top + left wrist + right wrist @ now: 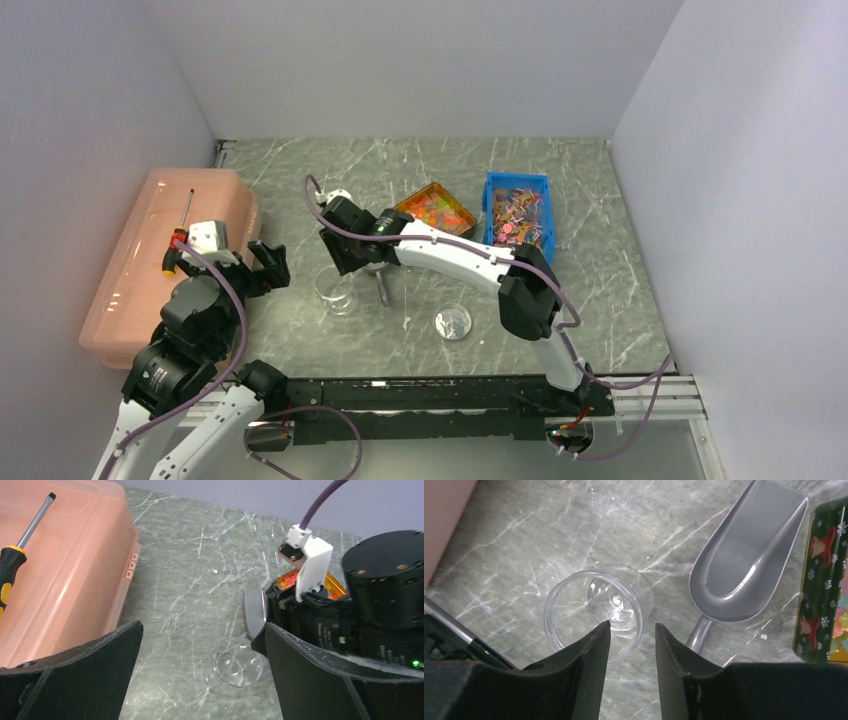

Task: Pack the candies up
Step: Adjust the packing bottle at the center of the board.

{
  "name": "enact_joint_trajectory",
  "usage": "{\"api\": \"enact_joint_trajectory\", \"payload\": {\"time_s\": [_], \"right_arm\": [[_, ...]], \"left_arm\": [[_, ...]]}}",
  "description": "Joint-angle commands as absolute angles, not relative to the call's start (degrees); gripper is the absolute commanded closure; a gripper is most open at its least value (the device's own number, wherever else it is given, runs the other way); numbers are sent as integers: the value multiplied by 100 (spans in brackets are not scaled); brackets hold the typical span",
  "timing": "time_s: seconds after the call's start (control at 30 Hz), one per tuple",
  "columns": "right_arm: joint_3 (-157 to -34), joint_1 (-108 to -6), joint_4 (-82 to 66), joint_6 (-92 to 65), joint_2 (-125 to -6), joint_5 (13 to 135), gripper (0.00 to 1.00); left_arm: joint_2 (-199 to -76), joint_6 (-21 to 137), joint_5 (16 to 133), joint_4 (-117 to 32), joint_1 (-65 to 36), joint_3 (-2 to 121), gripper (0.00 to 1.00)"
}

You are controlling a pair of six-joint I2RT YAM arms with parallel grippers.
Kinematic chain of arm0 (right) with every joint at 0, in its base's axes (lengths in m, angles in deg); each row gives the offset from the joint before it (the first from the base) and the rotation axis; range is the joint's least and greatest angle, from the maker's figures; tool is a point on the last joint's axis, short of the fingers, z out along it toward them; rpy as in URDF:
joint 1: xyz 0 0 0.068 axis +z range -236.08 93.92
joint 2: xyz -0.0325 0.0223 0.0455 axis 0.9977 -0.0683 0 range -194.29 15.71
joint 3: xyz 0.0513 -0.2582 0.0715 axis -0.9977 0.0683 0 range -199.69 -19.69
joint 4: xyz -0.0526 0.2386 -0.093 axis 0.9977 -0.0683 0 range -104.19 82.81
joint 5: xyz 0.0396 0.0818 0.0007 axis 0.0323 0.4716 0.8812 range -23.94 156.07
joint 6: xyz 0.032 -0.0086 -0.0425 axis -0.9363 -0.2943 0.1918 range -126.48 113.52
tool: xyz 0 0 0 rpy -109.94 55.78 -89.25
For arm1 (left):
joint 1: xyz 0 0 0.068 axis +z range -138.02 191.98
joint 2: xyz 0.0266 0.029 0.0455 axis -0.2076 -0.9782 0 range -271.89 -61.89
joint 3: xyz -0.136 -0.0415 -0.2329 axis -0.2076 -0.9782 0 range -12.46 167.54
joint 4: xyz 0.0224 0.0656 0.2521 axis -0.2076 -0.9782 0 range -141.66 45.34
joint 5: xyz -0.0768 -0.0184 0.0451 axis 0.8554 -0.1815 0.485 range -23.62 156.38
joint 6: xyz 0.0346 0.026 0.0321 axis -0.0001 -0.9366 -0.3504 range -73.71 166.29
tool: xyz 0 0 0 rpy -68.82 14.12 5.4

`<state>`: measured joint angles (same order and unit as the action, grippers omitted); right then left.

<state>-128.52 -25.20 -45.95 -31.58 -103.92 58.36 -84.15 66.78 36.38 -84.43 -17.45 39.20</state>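
Note:
The candies (437,210) are tiny orange, yellow and red pieces heaped in an orange tin (412,203) at the back centre. A clear plastic cup (596,612) stands upright and empty on the table. My right gripper (631,627) hangs open just over it, one finger above the cup's inside and the other outside, with the near rim between them. An empty metal scoop (746,575) lies right of the cup. My left gripper (202,630) is wide open and holds nothing. It faces the cup (238,662) from the left.
A pink lidded box (165,255) with a screwdriver (183,225) on top fills the left side. A blue bin (518,210) of wrapped sweets sits right of the tin. A clear round lid (453,322) lies near the front centre. The tin's green patterned wall (824,580) is close to the scoop.

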Motion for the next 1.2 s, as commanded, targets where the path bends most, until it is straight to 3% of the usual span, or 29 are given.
{"api": "enact_joint_trajectory", "payload": {"time_s": [0.0, 0.37, 0.63, 1.03, 1.17], "right_arm": [[-13283, -2462, -4922, -3214, -10619, 5519, 60], [-13476, -2414, -5084, -3210, -11001, 5413, 63], [-13618, -2388, -5182, -3149, -11089, 5411, 77], [-13886, -2334, -5498, -3091, -11310, 5304, 79], [-13870, -2307, -5503, -3061, -11278, 5219, 87]], "left_arm": [[-8360, 6731, 3523, -8289, -1711, 3886, 1], [-8334, 6696, 3587, -8246, -1711, 3868, 1], [-8347, 6694, 3610, -8245, -1711, 3869, 1], [-8386, 6685, 3634, -8241, -1711, 3869, 1], [-8395, 6685, 3640, -8241, -1711, 3865, 1]]}}
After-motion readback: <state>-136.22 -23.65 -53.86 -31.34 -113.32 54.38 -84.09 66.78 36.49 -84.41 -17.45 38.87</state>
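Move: Roughly 3 cm back and 4 cm to the left of the right hand stands the open, clear packing bottle, its middle about 9 cm lower, so the half-open fingers hang over the forward-right part of its rim. The scoop lies some 6 cm ahead and 4 cm right of that hand, the candy tin about 15 cm ahead and 17 cm right, both on the table. From the idle left hand the bottle is about 8 cm ahead, 6 cm right and 25 cm down. Sinking almost straight down onto the forward-right rim of the packing bottle, the right hand drops some 4–5 cm, lifts back about 1 cm, then goes down again to end about 5 cm lower. The fingers tip some 10 degrees steeper and close most of their gap, one inside the mouth and one outside, pinching the rim wall between them. ##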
